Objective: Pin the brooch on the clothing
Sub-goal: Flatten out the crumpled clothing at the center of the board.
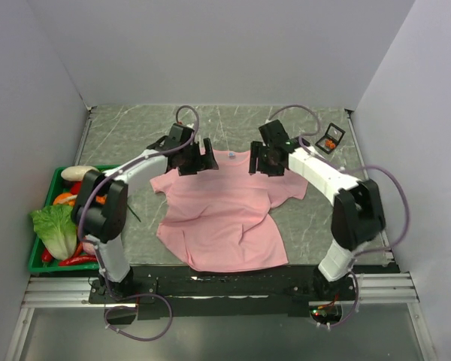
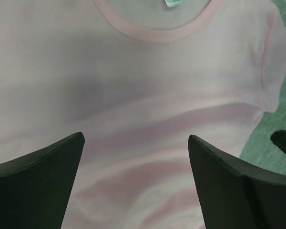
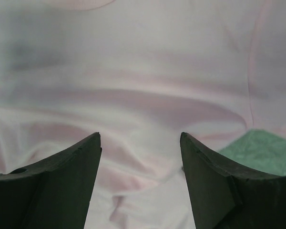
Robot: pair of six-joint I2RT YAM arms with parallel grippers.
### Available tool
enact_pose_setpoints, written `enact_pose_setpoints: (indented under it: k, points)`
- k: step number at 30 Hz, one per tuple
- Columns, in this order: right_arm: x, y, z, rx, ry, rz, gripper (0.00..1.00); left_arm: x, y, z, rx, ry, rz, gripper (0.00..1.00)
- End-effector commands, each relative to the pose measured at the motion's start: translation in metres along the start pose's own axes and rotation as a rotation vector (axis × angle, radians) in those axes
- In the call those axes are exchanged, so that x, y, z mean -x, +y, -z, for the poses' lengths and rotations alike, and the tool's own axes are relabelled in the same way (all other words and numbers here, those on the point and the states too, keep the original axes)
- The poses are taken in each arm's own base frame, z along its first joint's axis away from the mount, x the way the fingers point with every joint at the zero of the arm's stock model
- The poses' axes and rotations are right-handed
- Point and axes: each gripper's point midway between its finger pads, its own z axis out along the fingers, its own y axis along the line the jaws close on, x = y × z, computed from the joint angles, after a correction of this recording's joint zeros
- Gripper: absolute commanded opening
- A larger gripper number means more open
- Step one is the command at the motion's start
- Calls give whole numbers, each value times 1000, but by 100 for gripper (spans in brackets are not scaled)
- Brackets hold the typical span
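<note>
The clothing (image 1: 225, 214), a light pink T-shirt, lies spread on the table with its neck toward the back and some wrinkles near the hem. My left gripper (image 1: 203, 162) hangs open over its left shoulder, and my right gripper (image 1: 257, 162) hangs open over its right shoulder. The left wrist view shows the collar (image 2: 155, 33) and white label (image 2: 173, 3) beyond the open left gripper (image 2: 136, 136), with nothing between its fingers. The right gripper (image 3: 140, 135) is also empty above rumpled pink fabric (image 3: 133, 95). The brooch (image 1: 330, 141), a tiny orange-red speck, sits in a small open black box at the back right.
A green basket (image 1: 41, 252) holding several vegetables stands at the left edge of the table. The small black box (image 1: 331, 137) lies near the right wall. Grey-green marbled table surface (image 1: 135, 131) runs behind the shirt. Walls close in on three sides.
</note>
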Motion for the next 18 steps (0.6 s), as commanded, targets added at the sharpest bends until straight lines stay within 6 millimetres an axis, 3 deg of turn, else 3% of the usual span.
enact_pose_setpoints:
  k: [1,9,18]
  points:
    - [28,3,-35,16,3,3,72,25,-20,-27,-69,-21,-46,96]
    - [12,0,-81,24,106,-42,72,6,4,-62,-21,52,-30,96]
    - [-2,-1,-113,9,185,-67,72,-6,29,-85,5,93,8,96]
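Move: The left hand goes for the clothing's chest left of the collar, about 3 cm ahead, 2 cm right and 10 cm below; the right for the chest right of the collar, about 4 cm ahead, 1 cm left and 11 cm below. The collar label lies some 7 cm ahead and 11 cm right of the left hand. The left sleeve end is about 12 cm left and 2 cm back of the left hand; the right sleeve end, some 11 cm right and 2 cm back of the right hand. Fingers staying open, both hands sink towards the chest, left about 6 cm, right about 10, easing slightly forward. ##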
